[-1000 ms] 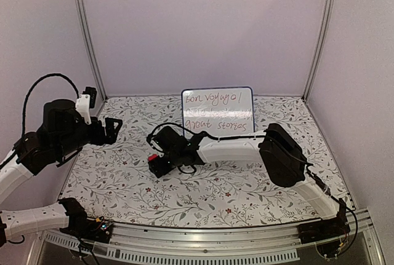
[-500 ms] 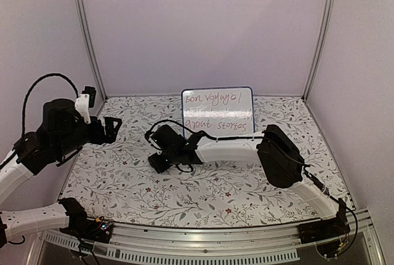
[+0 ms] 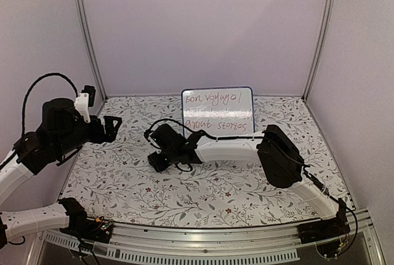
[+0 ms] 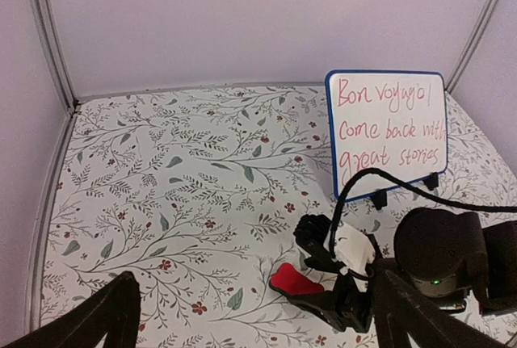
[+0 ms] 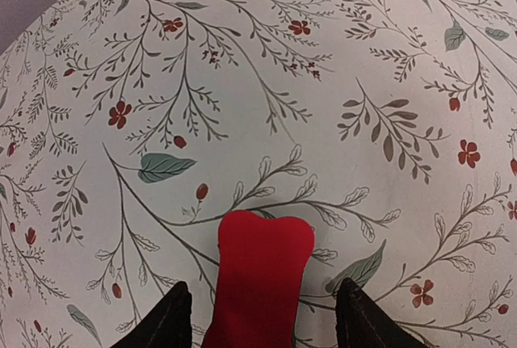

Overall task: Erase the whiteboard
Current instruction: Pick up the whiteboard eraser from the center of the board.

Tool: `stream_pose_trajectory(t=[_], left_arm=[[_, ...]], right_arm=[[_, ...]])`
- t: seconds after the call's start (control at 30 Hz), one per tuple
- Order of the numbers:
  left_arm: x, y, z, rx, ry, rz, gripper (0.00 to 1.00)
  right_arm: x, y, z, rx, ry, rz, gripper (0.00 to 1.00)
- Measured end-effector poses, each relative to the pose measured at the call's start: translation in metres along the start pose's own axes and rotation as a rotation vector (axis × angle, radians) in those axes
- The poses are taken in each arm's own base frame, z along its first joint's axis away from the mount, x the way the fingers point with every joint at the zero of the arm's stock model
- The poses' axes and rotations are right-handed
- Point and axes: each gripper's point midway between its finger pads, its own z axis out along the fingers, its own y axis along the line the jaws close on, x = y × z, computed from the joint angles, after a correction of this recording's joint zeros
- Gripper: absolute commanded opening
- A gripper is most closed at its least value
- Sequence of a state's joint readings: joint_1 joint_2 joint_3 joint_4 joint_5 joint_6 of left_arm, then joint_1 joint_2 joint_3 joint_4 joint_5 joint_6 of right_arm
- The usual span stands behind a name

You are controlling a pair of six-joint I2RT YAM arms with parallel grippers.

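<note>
The whiteboard (image 3: 217, 110) (image 4: 386, 134) stands upright at the back centre, blue-rimmed and covered in red handwriting. A red eraser (image 5: 262, 267) (image 4: 295, 281) lies on the floral table in front of it, to the left. My right gripper (image 3: 155, 162) (image 5: 266, 316) (image 4: 311, 266) is low over the table with its jaws still part open around the eraser. Its black fingertips (image 5: 174, 320) flank the eraser's free end. The top view hides the eraser under that gripper. My left gripper (image 3: 114, 126) (image 4: 258, 316) hangs open and empty at the left, well above the table.
The table has a floral cover (image 3: 203, 191). Plain walls with metal corner posts (image 3: 86, 37) close in the back and both sides. The right arm's black cable (image 4: 355, 186) loops in front of the whiteboard's lower edge.
The right gripper has stayed low at the red eraser and narrowed its jaws around it. The eraser no longer shows from above. The left arm has stayed still.
</note>
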State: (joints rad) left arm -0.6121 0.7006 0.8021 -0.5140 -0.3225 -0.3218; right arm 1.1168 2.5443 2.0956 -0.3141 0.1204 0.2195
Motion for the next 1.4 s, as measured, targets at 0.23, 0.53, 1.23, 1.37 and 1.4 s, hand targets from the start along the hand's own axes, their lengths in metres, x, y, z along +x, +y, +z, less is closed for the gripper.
stream_pose_trajectory(t=[0.23,0.53,1.23,1.37,1.4], left_arm=[[0.000,0.001,0.000,-0.001,0.000,-0.001,1.00],[0.000,0.001,0.000,-0.003,-0.001,-0.002,1.00],[0.023,-0.007,0.026,-0.006,0.125,0.003,1.00],[0.027,-0.023,0.038,0.042,0.183,-0.053,1.00],[0.028,-0.027,0.041,0.050,0.192,-0.065,1.00]], right_arm=[[0.010,-0.001,0.008,0.004,0.018,-0.002,0.55],[0.013,-0.002,0.011,0.006,0.023,-0.002,0.35],[0.025,-0.056,-0.126,0.152,-0.063,0.053,0.25],[0.033,-0.091,-0.174,0.225,-0.109,0.128,0.24],[0.038,-0.101,-0.184,0.246,-0.116,0.149,0.24]])
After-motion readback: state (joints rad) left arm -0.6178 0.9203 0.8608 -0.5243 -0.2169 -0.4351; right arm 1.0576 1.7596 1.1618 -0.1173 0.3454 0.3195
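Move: The red whiteboard eraser lies right under the right hand's open fingers, some 2 cm below and hardly off to any side. The whiteboard's middle is about 18 cm ahead of that hand, 24 cm to its right and some 6 cm higher, with its left black foot about 14 cm ahead, 19 cm right and 2 cm below. From the left hand the eraser is roughly 9 cm ahead, 12 cm right and 25 cm below. With its fingers still straddling the eraser, the right hand sinks a last 1.5 cm or so, holds there while they close and pinch it by its sides, then carries it to the right by about 19 cm towards the whiteboard, soon climbing some 10 cm and turning about 15 degrees clockwise. Late on, the empty, open left hand dips and shifts right by about 4 cm each way, edging forward and tipping its fingers down. ##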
